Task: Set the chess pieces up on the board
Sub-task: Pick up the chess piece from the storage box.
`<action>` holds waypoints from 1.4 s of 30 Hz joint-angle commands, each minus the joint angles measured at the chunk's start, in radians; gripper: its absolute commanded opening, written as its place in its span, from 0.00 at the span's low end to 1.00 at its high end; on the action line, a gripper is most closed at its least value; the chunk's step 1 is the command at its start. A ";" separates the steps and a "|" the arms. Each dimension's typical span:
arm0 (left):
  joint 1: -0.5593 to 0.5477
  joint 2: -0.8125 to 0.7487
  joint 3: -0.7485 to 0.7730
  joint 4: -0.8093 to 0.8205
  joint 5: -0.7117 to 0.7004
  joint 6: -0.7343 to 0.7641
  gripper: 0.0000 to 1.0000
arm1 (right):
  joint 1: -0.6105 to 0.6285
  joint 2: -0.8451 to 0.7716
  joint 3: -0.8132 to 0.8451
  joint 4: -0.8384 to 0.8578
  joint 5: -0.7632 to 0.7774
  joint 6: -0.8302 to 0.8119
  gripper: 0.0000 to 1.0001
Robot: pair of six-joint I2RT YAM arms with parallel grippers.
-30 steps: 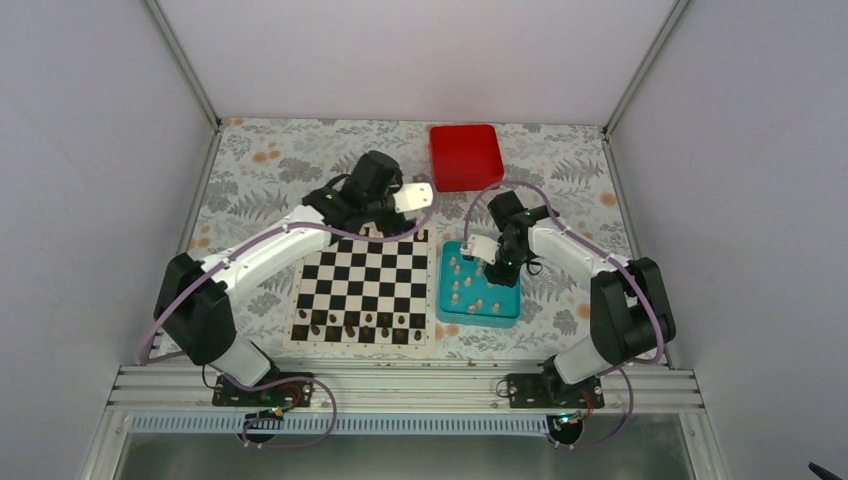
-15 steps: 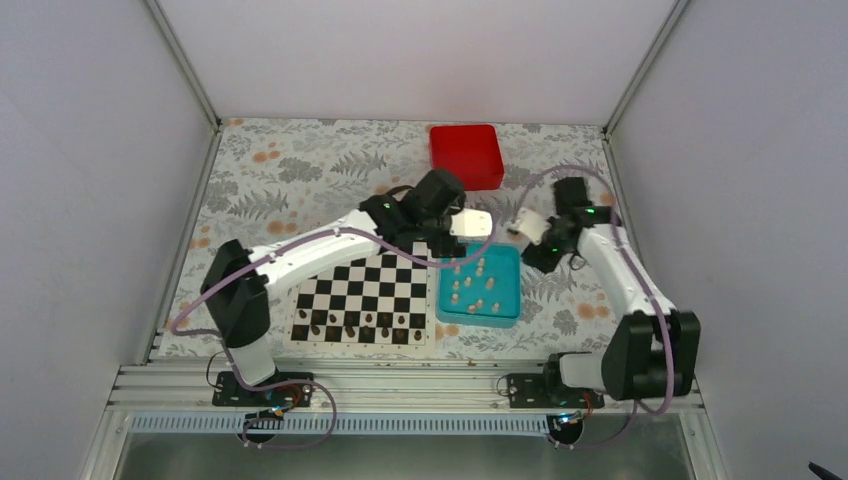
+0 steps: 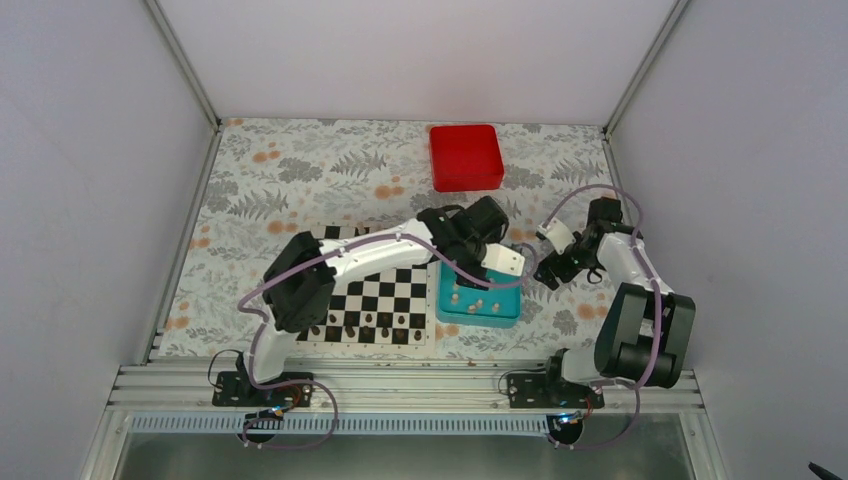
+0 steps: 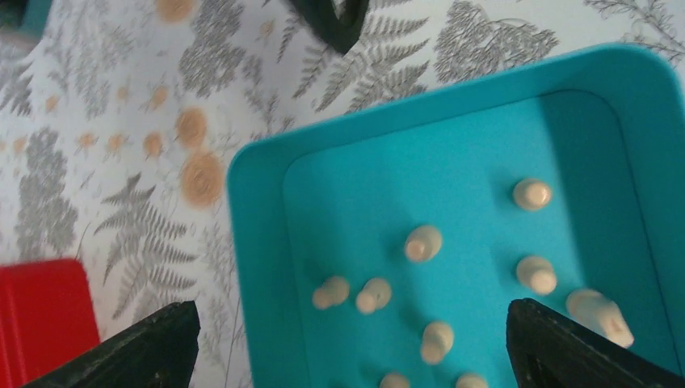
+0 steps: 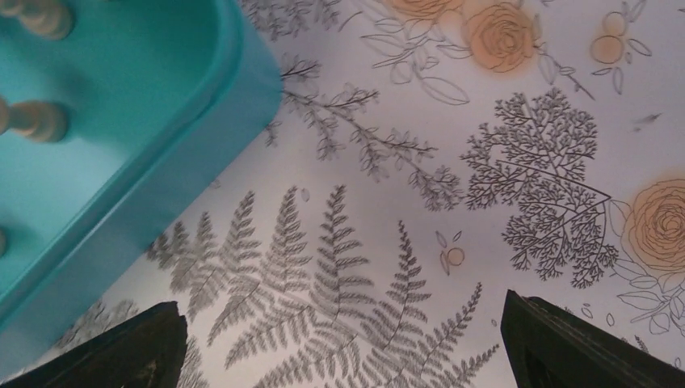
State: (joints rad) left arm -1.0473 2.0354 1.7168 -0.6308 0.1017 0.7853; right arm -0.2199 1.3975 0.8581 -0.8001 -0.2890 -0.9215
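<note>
Several cream chess pieces (image 4: 423,242) lie and stand in the teal tray (image 4: 258,210), which sits right of the board (image 3: 372,292). My left gripper (image 4: 347,356) hangs open above the tray, fingers wide apart, holding nothing. From above, the left gripper (image 3: 485,270) covers the tray's far part, and a few pieces (image 3: 478,303) show near its front. My right gripper (image 5: 347,356) is open over the patterned cloth just right of the tray (image 5: 121,162), empty. In the top view the right gripper (image 3: 553,272) is beside the tray's right edge.
Dark pieces (image 3: 360,322) line the board's near rows. A red box (image 3: 465,157) stands at the back, and its corner shows as red box (image 4: 40,323) in the left wrist view. The left arm (image 3: 380,255) crosses over the board's far part. Floral cloth (image 5: 485,162) covers the table.
My left arm swung right from the board's far edge to above the teal tray. My right gripper left the tray, moved to its right side and opened.
</note>
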 commanded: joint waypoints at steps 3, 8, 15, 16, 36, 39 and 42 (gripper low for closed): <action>-0.057 0.094 0.121 -0.122 0.053 0.056 0.85 | -0.071 -0.015 -0.101 0.321 -0.104 0.137 1.00; -0.069 0.155 0.174 -0.184 0.037 0.080 0.72 | -0.096 -0.045 -0.147 0.461 -0.114 0.255 1.00; -0.068 0.211 0.200 -0.190 0.002 0.091 0.72 | -0.117 -0.065 -0.175 0.474 -0.107 0.250 1.00; -0.068 0.221 0.207 -0.193 0.003 0.091 0.72 | -0.118 -0.062 -0.175 0.471 -0.111 0.248 1.00; -0.066 0.315 0.270 -0.218 -0.015 0.099 0.41 | -0.118 -0.072 -0.165 0.416 -0.190 0.212 1.00; -0.066 0.326 0.275 -0.218 -0.021 0.102 0.38 | -0.118 -0.074 -0.166 0.413 -0.193 0.210 1.00; -0.065 0.339 0.285 -0.222 -0.030 0.109 0.29 | -0.118 -0.081 -0.165 0.409 -0.201 0.205 1.00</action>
State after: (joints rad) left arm -1.1137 2.3478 1.9659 -0.8333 0.0803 0.8783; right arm -0.3290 1.3231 0.6910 -0.3847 -0.4541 -0.7013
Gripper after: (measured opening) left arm 0.341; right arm 0.997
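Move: The light chess piece the left hand wants stands in the teal box about 2 cm back, 2 cm right and 11 cm below it. A close pair of pieces stands some 4 cm ahead and 4 cm left of this piece; another is about 5 cm straight behind it, and one more 4 cm back and 4 cm left of it. From the right hand, the wanted piece lies around 12 cm left, 1 cm back and 4 cm below. Down about 9 cm into the teal box, drawing back 3 cm and a little right early on, the left hand comes onto the piece nearest the box's right wall, tilting some 15 degrees towards upright while its fingers narrow from wide open to about a third, one on each side. The right hand, empty and open, backs off forward and slightly right, about 5 cm, its fingers tipping forward. ##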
